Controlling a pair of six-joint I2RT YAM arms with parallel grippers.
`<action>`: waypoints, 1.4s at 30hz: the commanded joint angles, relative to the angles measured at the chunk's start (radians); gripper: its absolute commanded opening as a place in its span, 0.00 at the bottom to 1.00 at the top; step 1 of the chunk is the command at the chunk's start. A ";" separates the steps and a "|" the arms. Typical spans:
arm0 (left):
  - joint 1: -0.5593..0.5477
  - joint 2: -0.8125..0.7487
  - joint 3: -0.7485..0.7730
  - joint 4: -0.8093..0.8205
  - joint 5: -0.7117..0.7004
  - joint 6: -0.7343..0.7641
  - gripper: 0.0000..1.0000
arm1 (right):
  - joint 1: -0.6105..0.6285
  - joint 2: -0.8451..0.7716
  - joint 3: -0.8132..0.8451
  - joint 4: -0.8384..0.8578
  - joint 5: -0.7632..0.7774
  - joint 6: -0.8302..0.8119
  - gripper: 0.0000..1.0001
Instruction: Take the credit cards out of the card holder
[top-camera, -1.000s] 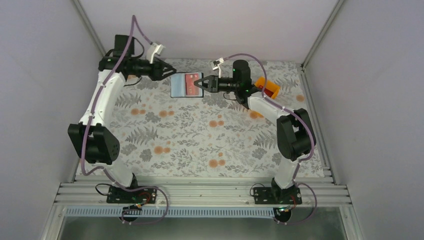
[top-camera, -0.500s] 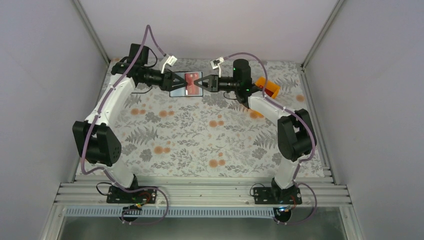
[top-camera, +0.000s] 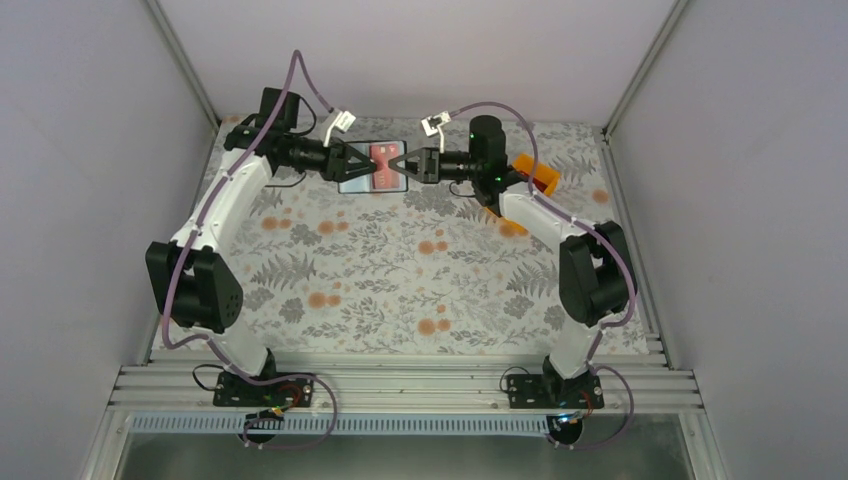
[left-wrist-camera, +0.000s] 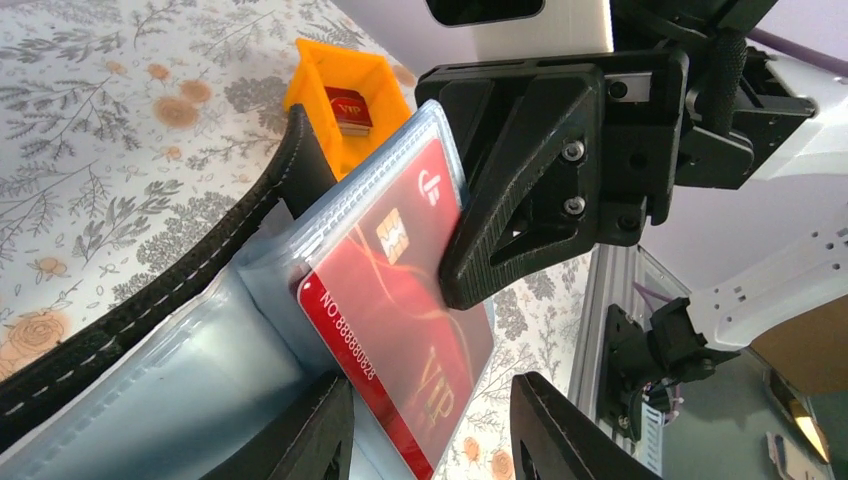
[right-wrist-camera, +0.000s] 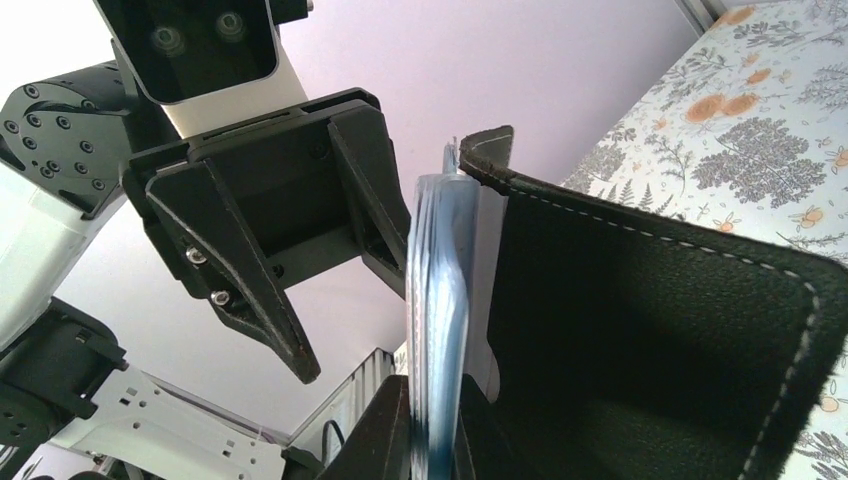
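Note:
The card holder (top-camera: 350, 185) hangs in the air at the back of the table, open, with my two grippers meeting on it. My right gripper (top-camera: 394, 167) is shut on its grey-blue pockets (right-wrist-camera: 440, 270), and the black cover (right-wrist-camera: 650, 350) hangs beside them. A red credit card (left-wrist-camera: 400, 320) sits in the front pocket, its lower corner sticking out. My left gripper (left-wrist-camera: 430, 438) is open, and that corner lies between its fingers. The right arm's fingers (left-wrist-camera: 520, 200) pinch the pocket over the card's right edge.
An orange bin (top-camera: 537, 175) lies on the flowered cloth behind my right wrist. In the left wrist view the bin (left-wrist-camera: 345, 80) holds another red card (left-wrist-camera: 348, 108). Metal rails run along the table's near and right edges.
My left arm has swung right from the back left and brought its fingers onto the holder. The right gripper has kept its grip.

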 joint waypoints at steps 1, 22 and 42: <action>-0.041 0.013 0.016 0.042 0.070 -0.008 0.40 | 0.007 -0.040 0.039 0.073 -0.044 -0.010 0.04; -0.090 0.021 0.085 0.284 0.270 -0.200 0.35 | 0.036 -0.021 0.073 0.030 -0.065 -0.065 0.04; -0.098 0.004 -0.007 0.140 0.055 -0.065 0.02 | 0.024 -0.039 0.045 -0.135 -0.036 -0.186 0.13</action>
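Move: The red card, still in its clear sleeve, is centred about 3 cm to the right of the left fingers, 1 cm back and 2 cm below. The blue page of the card holder lies about 3 cm to that hand's left, 1 cm back and 4 cm below. The right hand already pinches the card's page; the card's middle lies about 2 cm to its left, level front to back and 1 cm lower. From the right hand, the orange box is some 26 cm right, 5 cm back and 27 cm below. The left hand, fingers part open, rises about 4 cm while easing 2 cm right and 2 cm forward towards the card, then shuts its fingertips at the near long edge of the card's sleeve and sinks back a centimetre or two. The right hand keeps the page pinched between its fingers and rises with it, also about 4 cm, rolling some 10 degrees and edging 1 cm right before dipping about a centimetre as its grip just starts to ease. ##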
